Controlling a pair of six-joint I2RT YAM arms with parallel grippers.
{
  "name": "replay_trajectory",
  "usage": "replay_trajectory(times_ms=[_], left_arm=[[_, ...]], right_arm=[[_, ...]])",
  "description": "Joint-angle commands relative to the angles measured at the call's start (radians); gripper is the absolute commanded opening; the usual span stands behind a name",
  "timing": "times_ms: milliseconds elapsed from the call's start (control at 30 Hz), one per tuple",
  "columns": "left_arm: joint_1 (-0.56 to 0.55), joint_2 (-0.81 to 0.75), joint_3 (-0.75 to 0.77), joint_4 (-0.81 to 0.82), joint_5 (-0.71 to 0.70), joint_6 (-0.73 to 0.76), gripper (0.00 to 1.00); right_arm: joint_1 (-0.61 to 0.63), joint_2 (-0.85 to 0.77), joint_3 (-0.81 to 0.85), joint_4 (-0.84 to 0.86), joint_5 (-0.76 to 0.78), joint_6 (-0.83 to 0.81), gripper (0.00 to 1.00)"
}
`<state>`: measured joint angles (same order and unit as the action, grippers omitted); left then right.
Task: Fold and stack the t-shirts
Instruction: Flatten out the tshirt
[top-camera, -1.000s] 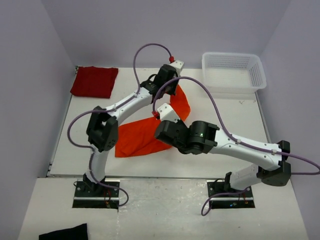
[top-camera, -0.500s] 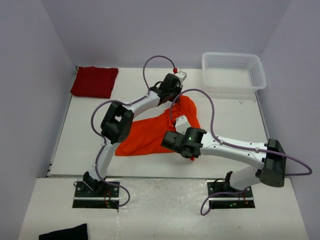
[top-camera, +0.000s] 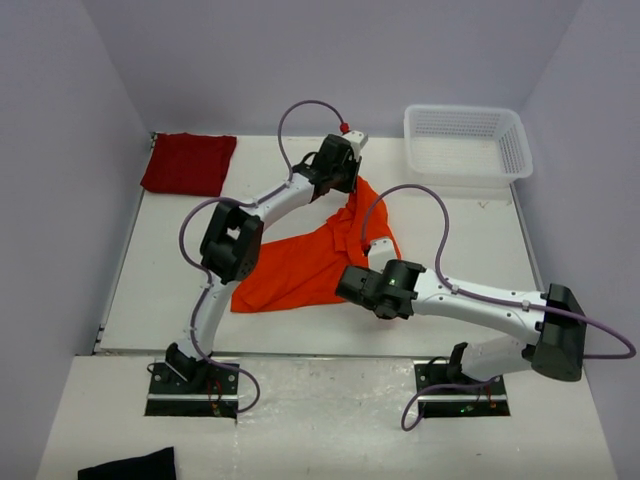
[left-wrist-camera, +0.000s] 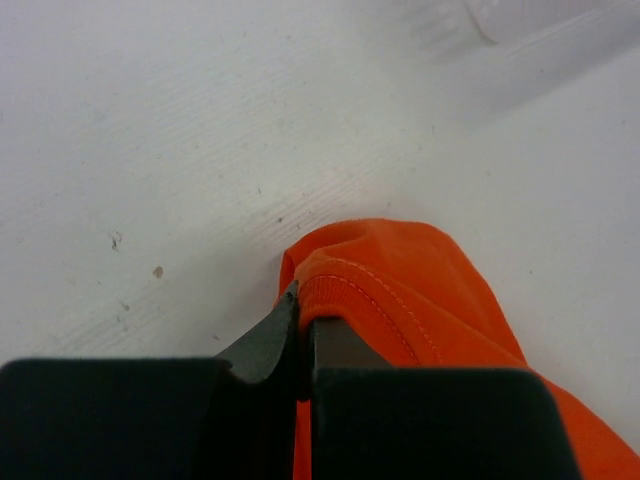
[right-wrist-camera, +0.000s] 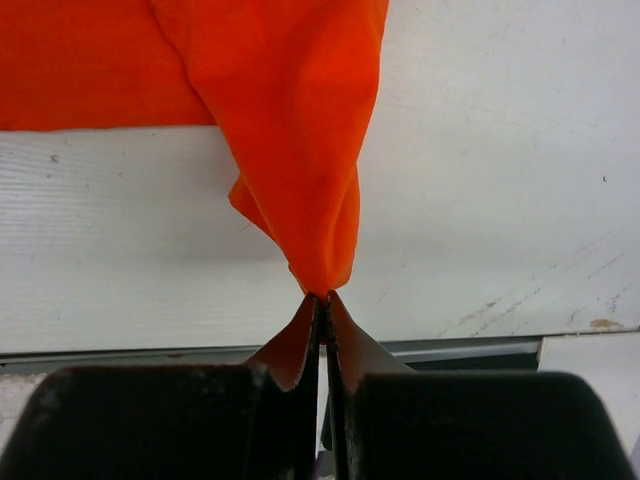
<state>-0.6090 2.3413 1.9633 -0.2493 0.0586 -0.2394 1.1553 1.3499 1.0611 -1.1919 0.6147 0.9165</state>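
The orange t-shirt (top-camera: 295, 268) lies partly spread mid-table, stretched between both grippers. My left gripper (top-camera: 347, 187) is at its far end, shut on the ribbed collar edge (left-wrist-camera: 345, 295) of the orange t-shirt (left-wrist-camera: 420, 290), just above the table. My right gripper (top-camera: 356, 286) is on the near right, shut on a bunched corner of the orange t-shirt (right-wrist-camera: 300, 120), which rises taut from its fingertips (right-wrist-camera: 323, 297). The dark red t-shirt (top-camera: 188, 163) lies folded flat at the far left corner, away from both arms.
A white mesh basket (top-camera: 465, 140) stands at the far right corner. A small black cloth (top-camera: 128, 467) lies on the platform in front of the table, near left. The table's front edge (right-wrist-camera: 450, 348) runs just to the near side of my right gripper.
My right gripper has drawn its corner of the orange t-shirt toward the near edge and to the right, spreading the cloth. The left gripper has stayed near the far end, still gripping.
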Motion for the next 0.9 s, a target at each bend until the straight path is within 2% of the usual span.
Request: replay_trajectory(times_ms=[0, 267, 433, 567, 633, 733, 767, 800, 833, 867], left_arm=[[0.005, 0.03, 0.1, 0.009, 0.035, 0.025, 0.0], [0.005, 0.036, 0.088, 0.025, 0.05, 0.023, 0.0], [0.006, 0.046, 0.088, 0.045, 0.131, 0.015, 0.01], [0.006, 0.059, 0.098, 0.055, 0.173, -0.001, 0.05], [0.005, 0.062, 0.097, 0.059, 0.17, -0.003, 0.13], [0.006, 0.052, 0.091, 0.059, 0.15, 0.006, 0.25], [0.005, 0.044, 0.079, 0.061, 0.142, 0.009, 0.32], [0.005, 0.023, 0.068, 0.067, 0.133, 0.014, 0.38], [0.005, 0.007, 0.056, 0.073, 0.124, 0.02, 0.42], [0.005, -0.013, 0.027, 0.076, 0.103, 0.023, 0.51]], right_arm=[[-0.002, -0.034, -0.023, -0.029, 0.008, 0.088, 0.0], [-0.002, -0.093, -0.102, -0.072, -0.013, 0.163, 0.0], [-0.002, -0.129, -0.131, -0.107, -0.023, 0.239, 0.0], [-0.002, -0.133, -0.138, -0.118, -0.033, 0.271, 0.0], [-0.002, -0.14, -0.139, -0.107, -0.041, 0.278, 0.02], [-0.002, -0.143, -0.144, -0.103, -0.047, 0.295, 0.12], [0.0, -0.143, -0.144, -0.106, -0.046, 0.315, 0.27], [0.0, -0.144, -0.145, -0.118, -0.043, 0.329, 0.37], [0.001, -0.149, -0.147, -0.126, -0.035, 0.341, 0.54], [0.007, -0.153, -0.147, -0.133, -0.03, 0.375, 0.61]])
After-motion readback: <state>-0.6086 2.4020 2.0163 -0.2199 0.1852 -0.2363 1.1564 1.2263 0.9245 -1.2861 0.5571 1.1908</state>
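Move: Both hands still pinch the orange t-shirt. The left holds its far end, to be laid about 2 cm to its right and 5 cm below, with the shirt's middle some 18 cm back and 8 cm left, and the white basket 12 cm ahead and 26 cm right. The right holds the near corner; its landing spot lies roughly 2 cm back, 4 cm right and 8 cm below, with the shirt's middle about 16 cm ahead and 18 cm left. Right hand draws its corner some 5 cm right and back, left eases right, then both open, letting go. ##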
